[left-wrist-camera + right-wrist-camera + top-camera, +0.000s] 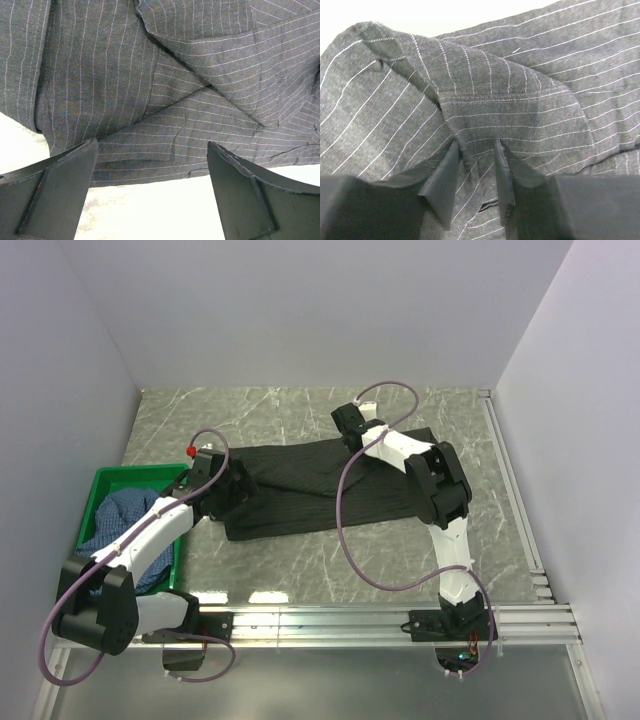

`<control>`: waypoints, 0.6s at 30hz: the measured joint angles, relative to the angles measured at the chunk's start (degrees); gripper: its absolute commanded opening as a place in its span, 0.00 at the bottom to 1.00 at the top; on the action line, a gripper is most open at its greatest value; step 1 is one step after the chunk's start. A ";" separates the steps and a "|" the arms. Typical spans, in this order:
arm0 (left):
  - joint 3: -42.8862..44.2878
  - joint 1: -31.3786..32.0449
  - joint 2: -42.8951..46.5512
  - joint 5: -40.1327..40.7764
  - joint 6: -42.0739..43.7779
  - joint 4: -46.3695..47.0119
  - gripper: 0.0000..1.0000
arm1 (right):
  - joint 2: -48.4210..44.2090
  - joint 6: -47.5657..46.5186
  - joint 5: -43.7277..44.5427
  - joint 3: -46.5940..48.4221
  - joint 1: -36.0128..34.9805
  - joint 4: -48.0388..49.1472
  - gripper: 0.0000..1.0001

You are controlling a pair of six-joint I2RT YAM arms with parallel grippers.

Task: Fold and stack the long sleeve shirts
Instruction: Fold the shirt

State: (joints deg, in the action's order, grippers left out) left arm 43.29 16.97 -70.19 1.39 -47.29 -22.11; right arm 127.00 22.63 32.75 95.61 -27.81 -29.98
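Observation:
The black pinstriped long sleeve shirt (320,490) lies spread across the middle of the table, partly folded. The blue checked shirt (120,515) lies crumpled in the green crate (130,473) at the left. My left gripper (238,490) hangs wide open over the black shirt's left edge (150,75), with nothing between its fingers (152,145). My right gripper (348,432) is down on the shirt's far right part. Its jaws (476,144) stand a little apart and press into the cloth, and a raised fold of the shirt (520,75) bulges just past their tips.
The green crate sits against the left wall beside the left arm. White walls close the table at the left, back and right. A metal rail runs along the near edge (350,620). Purple cables loop off both arms.

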 measured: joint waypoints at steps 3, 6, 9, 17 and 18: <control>0.00 0.00 0.00 0.00 0.00 0.00 0.96 | 0.02 -0.35 0.96 0.07 0.11 -0.02 0.12; -0.02 0.00 0.00 0.00 0.00 0.00 0.96 | 0.02 -0.90 1.51 0.07 0.11 -0.07 0.00; -0.02 0.00 0.00 -0.04 -0.13 0.09 0.96 | -0.39 -1.49 1.66 0.04 0.11 -0.52 0.00; -0.02 0.13 -0.02 -0.09 -0.50 0.44 0.96 | -10.21 -4.09 -2.47 0.17 0.09 -7.80 0.00; -0.02 0.17 -0.02 -0.09 -0.50 0.44 0.96 | -11.85 -4.33 -3.58 0.63 0.02 -9.49 0.00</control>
State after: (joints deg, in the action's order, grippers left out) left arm 43.27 17.15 -70.22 1.30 -47.79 -21.67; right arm 115.15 18.31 29.17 96.25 -27.79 -39.46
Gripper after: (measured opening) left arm 0.963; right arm 0.011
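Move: Right under the right hand's half-open fingers lies the bunched ridge of shirt they are about to pinch, some 2 cm below. The small turned-over flap is about 3 cm ahead and 3 cm to the right, the shirt's far edge straight ahead about 5 cm, and the shirt's right end roughly 15 cm to the right and 5 cm back. From the left hand the ridge is some 18 cm ahead, 26 cm right and 8 cm lower. Closing fully on the bunched ridge of shirt while staying low and edging barely a centimetre to the right, the right fingers pinch the cloth, then draw it up about 8 cm at growing speed and some 2.5 cm back towards the base, turning only slightly. The grip stays shut as the hand rises. ##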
